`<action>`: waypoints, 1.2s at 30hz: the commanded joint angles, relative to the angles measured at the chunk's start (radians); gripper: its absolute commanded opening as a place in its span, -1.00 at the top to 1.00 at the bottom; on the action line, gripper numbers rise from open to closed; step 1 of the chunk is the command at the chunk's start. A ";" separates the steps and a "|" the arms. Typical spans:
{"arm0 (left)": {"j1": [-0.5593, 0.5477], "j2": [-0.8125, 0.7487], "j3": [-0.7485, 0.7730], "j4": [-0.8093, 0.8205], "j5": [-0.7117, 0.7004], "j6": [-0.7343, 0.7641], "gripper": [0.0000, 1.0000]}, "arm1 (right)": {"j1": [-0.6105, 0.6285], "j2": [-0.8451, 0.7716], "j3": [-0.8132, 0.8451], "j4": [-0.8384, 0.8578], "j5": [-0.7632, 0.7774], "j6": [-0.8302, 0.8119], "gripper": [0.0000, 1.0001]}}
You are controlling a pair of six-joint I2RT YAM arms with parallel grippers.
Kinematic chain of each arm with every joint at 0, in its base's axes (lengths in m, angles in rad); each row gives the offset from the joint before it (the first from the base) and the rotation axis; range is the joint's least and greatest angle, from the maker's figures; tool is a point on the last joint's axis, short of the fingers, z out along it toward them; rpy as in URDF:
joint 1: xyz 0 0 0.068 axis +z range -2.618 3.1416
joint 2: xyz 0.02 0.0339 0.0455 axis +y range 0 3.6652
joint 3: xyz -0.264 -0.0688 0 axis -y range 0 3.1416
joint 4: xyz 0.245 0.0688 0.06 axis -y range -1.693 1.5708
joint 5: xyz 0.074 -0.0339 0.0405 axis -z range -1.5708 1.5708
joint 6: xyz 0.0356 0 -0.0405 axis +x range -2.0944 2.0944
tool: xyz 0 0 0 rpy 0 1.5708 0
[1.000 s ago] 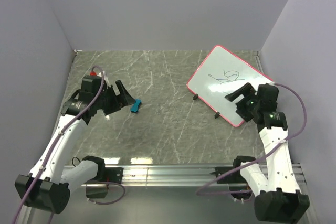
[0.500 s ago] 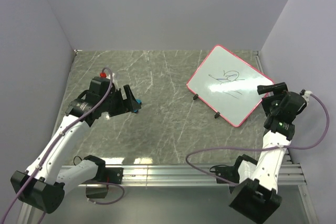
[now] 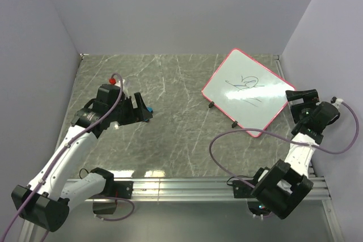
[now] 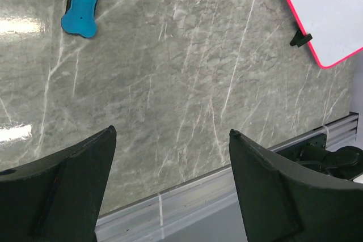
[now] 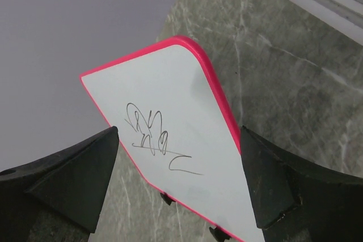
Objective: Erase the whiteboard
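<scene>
The whiteboard (image 3: 244, 92), white with a pink-red frame, small black feet and a black scribble, lies tilted at the back right of the table. It also shows in the left wrist view (image 4: 332, 9) and the right wrist view (image 5: 181, 123). A small blue bone-shaped eraser (image 3: 148, 109) lies on the table at the left, also seen in the left wrist view (image 4: 83, 3). My left gripper (image 3: 138, 109) is open and empty just left of the eraser, its jaws wide apart (image 4: 172, 132). My right gripper (image 3: 302, 96) is open and empty beside the board's right edge, facing the board (image 5: 178, 132).
An aluminium rail (image 3: 187, 186) runs along the table's near edge and shows in the left wrist view (image 4: 193, 199). Lilac walls close in the back and both sides; the right wall (image 3: 334, 55) stands close to my right arm. A purple cable (image 3: 227, 134) loops over the table.
My right arm has swung right, off the board's lower corner to its right edge. My left gripper moved toward the blue eraser, then held still.
</scene>
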State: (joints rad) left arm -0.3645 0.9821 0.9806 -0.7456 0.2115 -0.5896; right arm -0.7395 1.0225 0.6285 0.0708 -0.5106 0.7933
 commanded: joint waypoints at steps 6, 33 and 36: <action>-0.004 -0.014 -0.046 0.083 0.035 0.028 -0.71 | -0.008 0.105 -0.147 0.271 -0.123 -0.022 -0.87; -0.011 0.017 -0.125 0.152 0.071 0.050 -0.74 | 0.285 0.303 -0.130 0.477 -0.097 -0.009 -0.11; -0.016 0.018 -0.131 0.155 0.068 0.048 -0.74 | 0.313 0.318 -0.148 0.503 -0.095 -0.012 0.08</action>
State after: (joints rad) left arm -0.3721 1.0107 0.8566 -0.6270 0.2653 -0.5606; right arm -0.4633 1.3346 0.4713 0.4808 -0.6067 0.7872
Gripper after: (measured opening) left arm 0.871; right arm 0.487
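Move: The whiteboard is propped up at a slant to the right hand's left: its right-hand edge lies about 5 cm left, 2 cm ahead and some 9 cm below that hand, its middle roughly 14 cm left, 5 cm ahead and 11 cm down. Its nearer black foot is about 18 cm left, 3 cm back and 19 cm down. The eraser lies some 10 cm straight ahead of the left hand and 19 cm below. Dropping about 8 cm first, the right hand then sweeps left and somewhat forward to the whiteboard's right-hand edge, about 10 cm left in all, turning some 20 degrees counter-clockwise. It takes the edge between its fingers, which half close late on, and pushes the board along. The left hand, fingers open, sinks a few centimetres towards the eraser's level. ##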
